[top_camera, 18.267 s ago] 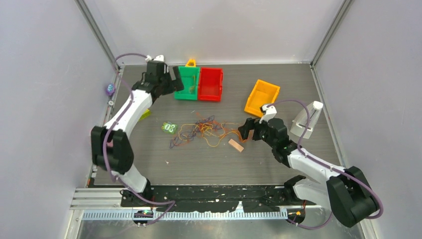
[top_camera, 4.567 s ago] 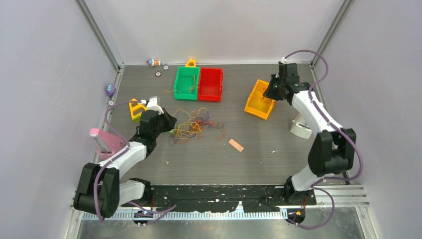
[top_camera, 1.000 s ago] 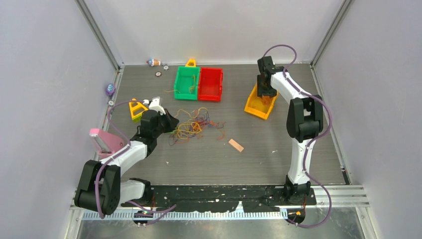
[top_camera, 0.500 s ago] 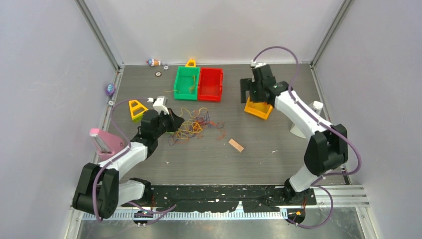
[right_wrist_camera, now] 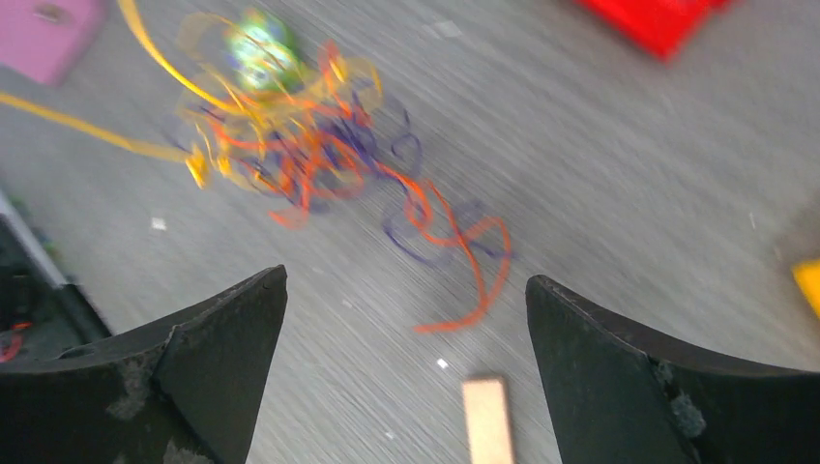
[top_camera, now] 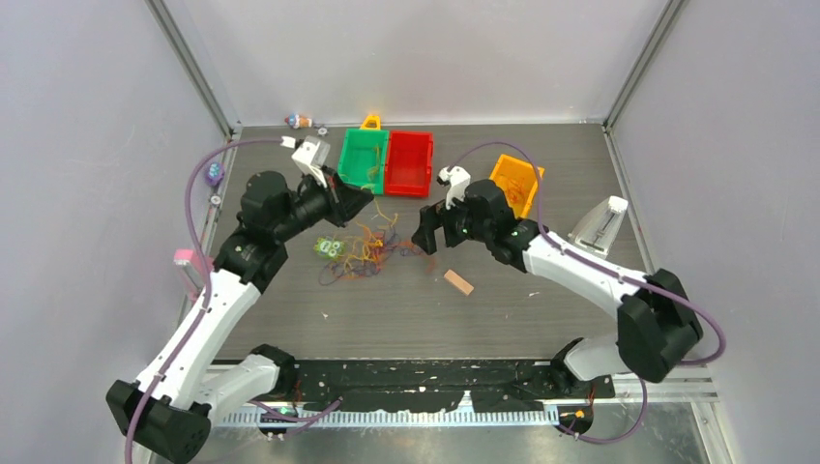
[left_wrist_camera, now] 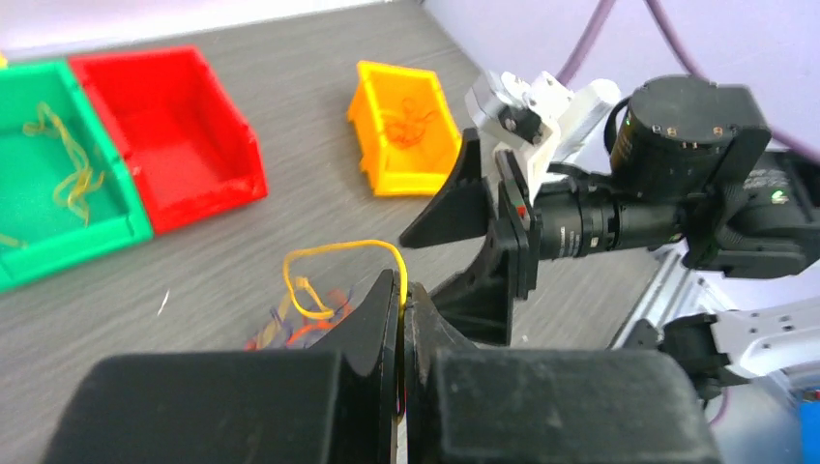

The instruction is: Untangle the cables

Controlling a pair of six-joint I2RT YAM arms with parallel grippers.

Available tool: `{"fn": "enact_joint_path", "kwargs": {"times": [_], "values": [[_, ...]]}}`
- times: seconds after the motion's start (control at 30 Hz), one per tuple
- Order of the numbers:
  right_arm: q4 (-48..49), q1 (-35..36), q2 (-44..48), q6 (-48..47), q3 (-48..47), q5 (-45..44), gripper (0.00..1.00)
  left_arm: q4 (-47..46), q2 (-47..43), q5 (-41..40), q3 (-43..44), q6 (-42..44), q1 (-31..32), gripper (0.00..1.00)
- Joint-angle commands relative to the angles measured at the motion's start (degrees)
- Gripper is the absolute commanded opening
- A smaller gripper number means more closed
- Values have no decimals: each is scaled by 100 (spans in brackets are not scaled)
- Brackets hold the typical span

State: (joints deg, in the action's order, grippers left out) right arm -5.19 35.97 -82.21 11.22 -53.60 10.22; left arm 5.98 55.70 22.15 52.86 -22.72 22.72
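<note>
The cables lie in a loose tangle of yellow, orange, red and purple strands on the table's middle. My left gripper hovers above the tangle's far side, near the green bin. In the left wrist view it is shut on a yellow cable that loops out of the jaws. My right gripper is just right of the tangle. The right wrist view shows it wide open and empty above an orange strand, with the pile beyond.
Green and red bins stand side by side at the back; yellow strands lie in the green one. An orange bin holds an orange strand. A small wooden block, a green toy and a white object lie nearby.
My left arm rose from the tangle's left side toward the green bin, pulling a yellow cable up. The right arm swung from the orange bin to the tangle's right side.
</note>
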Motion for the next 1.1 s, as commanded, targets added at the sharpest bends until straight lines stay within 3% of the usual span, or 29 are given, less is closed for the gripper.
{"fn": "enact_joint_path", "kwargs": {"times": [0.0,0.27,0.4,0.73,0.8,0.9,0.97,1.07], "values": [[1579,203,740,-205,104,488,99,1370,197,772,1105,141,13,0],[2317,444,926,-281,-40,923,95,2160,752,1350,2726,75,90,0],[2467,609,803,-317,-244,1281,95,2114,953,1519,2935,-120,122,0],[2724,1148,155,-368,-655,1042,97,2004,1117,1427,3041,-310,286,0],[2688,1260,20,-395,-735,814,86,1997,1115,1414,3056,-355,286,0],[2662,1352,-131,-276,-822,566,49,1910,1079,1493,3020,-447,286,0],[2707,1407,-130,-207,-812,399,33,1843,1038,1514,2949,-517,279,0],[2646,1457,-52,-145,-782,212,12,1613,959,1738,2697,-707,141,10]]}}
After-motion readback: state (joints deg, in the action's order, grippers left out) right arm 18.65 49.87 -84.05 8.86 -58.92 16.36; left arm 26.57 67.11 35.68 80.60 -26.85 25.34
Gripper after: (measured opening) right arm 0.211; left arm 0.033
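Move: The yellow cable hangs from the left hand's shut fingers; the stretch to catch lies about 10 cm below that hand, 1 cm ahead and 1 cm to its right. From the open right hand this stretch is some 12 cm left, 2 cm back and 7 cm up. The rest of the tangle lies about 14 cm left, 2 cm ahead and 13 cm below the right hand, the owl block about 12 cm farther left and 2 cm beyond the tangle, the wooden block 5 cm back and 9 cm right of the right hand. Up and to its left, about 12 cm each way and slightly back, the right hand swings in under the left one, fingers wide, tipping up and turning some 20 degrees counter-clockwise, then sinks a little as it closes on the hanging yellow cable. The left hand keeps its pinch, rises about 8 cm while easing right and back, then holds. ##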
